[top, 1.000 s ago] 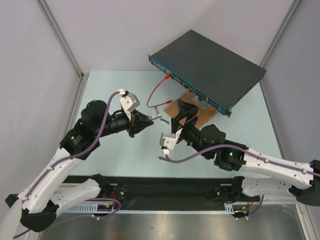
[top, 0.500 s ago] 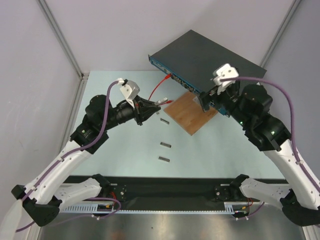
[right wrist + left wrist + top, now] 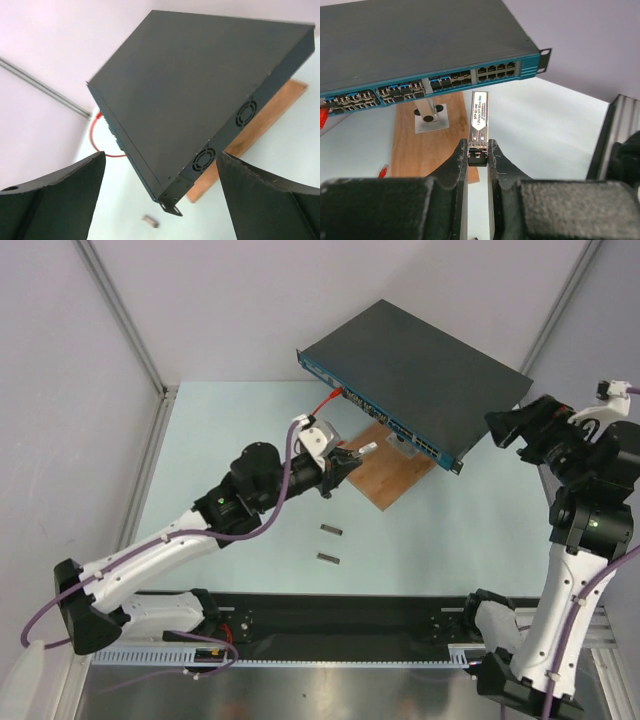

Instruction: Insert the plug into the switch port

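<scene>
The switch (image 3: 420,365) is a flat dark-grey box at the back, resting tilted on a stand, with its blue front face (image 3: 445,85) showing a row of sockets. My left gripper (image 3: 348,456) is shut on the rear end of the plug (image 3: 479,117), a slim silver labelled module. The plug points at the front face and stops a short way below the sockets, not touching them. My right gripper (image 3: 518,428) hangs open and empty in the air at the switch's right end. In the right wrist view the switch (image 3: 200,85) sits between the wide fingers (image 3: 55,195).
A brown wooden board (image 3: 378,478) lies under the switch's front edge and carries a small metal bracket (image 3: 430,117). A red cable (image 3: 318,412) loops from a socket at the left. Two loose modules (image 3: 331,530) (image 3: 327,558) lie on the table nearer the arms.
My left gripper has carried the plug to the right, up to the switch's front. The right arm has swung from the table's middle to the far right and risen.
</scene>
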`<act>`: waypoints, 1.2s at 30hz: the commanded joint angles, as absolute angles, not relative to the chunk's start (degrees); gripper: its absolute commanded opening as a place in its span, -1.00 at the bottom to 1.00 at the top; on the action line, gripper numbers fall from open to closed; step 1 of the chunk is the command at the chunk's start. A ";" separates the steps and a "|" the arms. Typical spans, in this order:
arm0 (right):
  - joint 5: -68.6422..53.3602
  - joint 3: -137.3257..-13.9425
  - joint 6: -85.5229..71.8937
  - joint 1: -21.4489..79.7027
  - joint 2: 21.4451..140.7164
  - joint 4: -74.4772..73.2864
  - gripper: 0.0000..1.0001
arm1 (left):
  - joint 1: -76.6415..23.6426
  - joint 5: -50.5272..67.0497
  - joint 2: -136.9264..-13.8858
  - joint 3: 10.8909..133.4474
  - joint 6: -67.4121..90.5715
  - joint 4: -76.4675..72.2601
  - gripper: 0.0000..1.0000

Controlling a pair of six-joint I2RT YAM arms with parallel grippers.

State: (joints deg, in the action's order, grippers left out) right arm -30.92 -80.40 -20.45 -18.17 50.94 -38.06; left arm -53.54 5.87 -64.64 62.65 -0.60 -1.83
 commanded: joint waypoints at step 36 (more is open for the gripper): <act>-57.13 -52.56 -51.94 -24.79 60.47 -1.67 0.34 | -57.13 -5.27 -84.46 73.83 -0.35 -9.14 -0.99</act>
State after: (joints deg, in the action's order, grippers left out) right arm -56.03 -52.82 -51.09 -25.45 60.58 -5.10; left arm -56.88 -4.38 -83.44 70.70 -0.97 -6.63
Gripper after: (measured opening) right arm 0.690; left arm 0.168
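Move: Ahead and to the right of the left hand, which holds the plug, the aimed-at switch port lies about 10 cm forward, 12 cm right and 6 cm lower. The network sockets stand some 4 cm right of the port and 3 cm nearer; the red connector is 15 cm left of the port and 10 cm farther out. For the open right hand, the switch's right side lies roughly 6 cm ahead, 3 cm left and 12 cm below; its front corner is 1 cm ahead, 7 cm left. Bringing the still-gripped plug towards the ports, the left hand goes right, forward and about 5 cm down, first mostly right and down, then more forward-right. The right hand sinks some 11 cm and reaches 5 cm forward to the switch's right side, rolling its left side up roughly 30 degrees and tipping down; its fingers, astride that side, begin closing only near the end. ##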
